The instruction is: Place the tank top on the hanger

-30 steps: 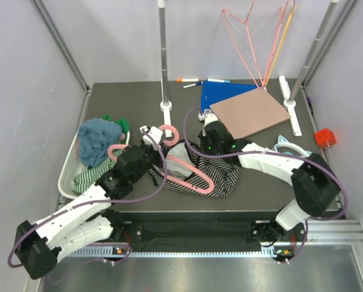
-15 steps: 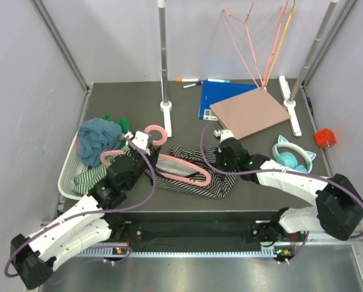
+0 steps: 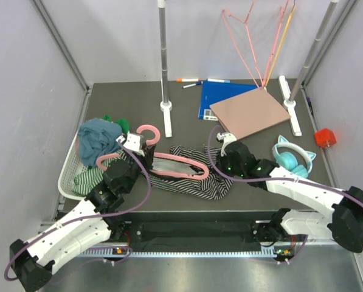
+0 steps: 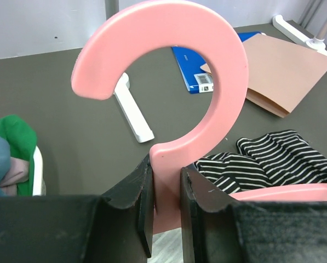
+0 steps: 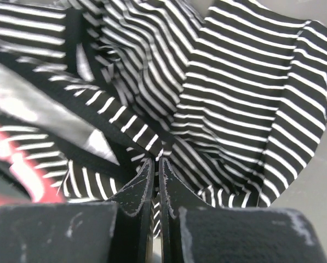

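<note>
The hanger (image 3: 180, 174) is thick pink plastic and is held up above the mat, its hook (image 4: 223, 82) pointing toward the back. My left gripper (image 4: 166, 192) is shut on the hanger's neck just below the hook; from above, this left gripper (image 3: 137, 146) sits at the hanger's middle. The tank top (image 3: 196, 182), in black-and-white stripes, is spread under and around the hanger's arms. My right gripper (image 5: 156, 171) is shut on a fold of the tank top (image 5: 234, 82) at its right side. Seen from above, the right gripper (image 3: 221, 165) is at the cloth's right edge.
A white basket (image 3: 67, 176) at the left holds a teal cloth (image 3: 98, 137) and a green-striped garment (image 3: 86, 178). A brown board (image 3: 249, 113) on a blue folder (image 3: 216, 97), teal headphones (image 3: 294, 156) and a rack post (image 3: 165, 61) stand behind. Thin wire hangers (image 3: 254, 42) hang at the back.
My left gripper has drawn the hanger leftward. The right gripper has moved right and nearer with the tank top, which now lies flatter and more spread.
</note>
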`<state>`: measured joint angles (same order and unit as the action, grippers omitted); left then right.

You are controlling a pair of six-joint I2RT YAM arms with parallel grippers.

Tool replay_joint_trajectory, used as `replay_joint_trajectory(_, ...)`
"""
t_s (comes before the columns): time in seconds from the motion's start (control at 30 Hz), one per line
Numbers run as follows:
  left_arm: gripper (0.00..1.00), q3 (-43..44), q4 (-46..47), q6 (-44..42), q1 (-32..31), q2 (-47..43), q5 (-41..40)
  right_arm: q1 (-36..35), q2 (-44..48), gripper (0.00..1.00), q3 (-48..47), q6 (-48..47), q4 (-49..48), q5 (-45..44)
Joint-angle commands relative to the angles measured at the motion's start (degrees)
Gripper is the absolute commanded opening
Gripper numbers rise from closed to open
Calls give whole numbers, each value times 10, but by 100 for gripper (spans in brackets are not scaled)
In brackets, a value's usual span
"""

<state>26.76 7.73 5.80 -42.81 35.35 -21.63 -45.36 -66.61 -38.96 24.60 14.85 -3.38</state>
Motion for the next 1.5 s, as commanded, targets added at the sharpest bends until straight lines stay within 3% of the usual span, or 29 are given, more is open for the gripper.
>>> replay_joint_trajectory(0.0, 0, -6, 52, 2, 0, -10, -30, -17, 43, 0, 0, 15, 27, 31)
replay_joint_trajectory(0.43, 0, -18, 64, -2, -1, -19, -54, -39, 131, 0, -9, 21, 91, 98)
replay_joint_trajectory(0.63, 0, -23, 69, -4, 0, -20, -54, -39, 158, 0, -27, 32, 105, 83)
replay_joint_trajectory(1.1, 0, -28, 77, -5, 0, -20, -46, -39, 141, 0, -88, 20, 91, 22)
replay_joint_trajectory(1.47, 0, -27, 77, -5, 0, -20, -44, -54, 79, 0, -134, 7, 13, 82)
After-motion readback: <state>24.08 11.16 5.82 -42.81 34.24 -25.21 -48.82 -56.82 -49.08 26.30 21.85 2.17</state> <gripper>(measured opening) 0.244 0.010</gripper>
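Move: The right hand has the dark-trimmed edge of the tank top pinched; the hanger's right end, which the edge is to go round, lies about 3 cm to its left, 2 cm back and 4 cm above. The tank top's middle is some 8 cm left, 4 cm back and 5 cm below, and the cardboard's middle about 22 cm ahead and 16 cm right. From the left hand, holding the hanger below its hook, the tank top's middle lies about 13 cm right, 6 cm back and 18 cm down. Keeping its shut pinch on the tank top's trimmed edge, the right hand draws it back about 5 cm past the hanger's right end while rising, then carries it on up and a little forward and left, ending some 10 cm higher with the hand rolled roughly 15 degrees, its left side raised. The left hand keeps its grip below the hook, eases a centimetre to its left early on with a slight counter-clockwise turn, then holds the hanger still. ##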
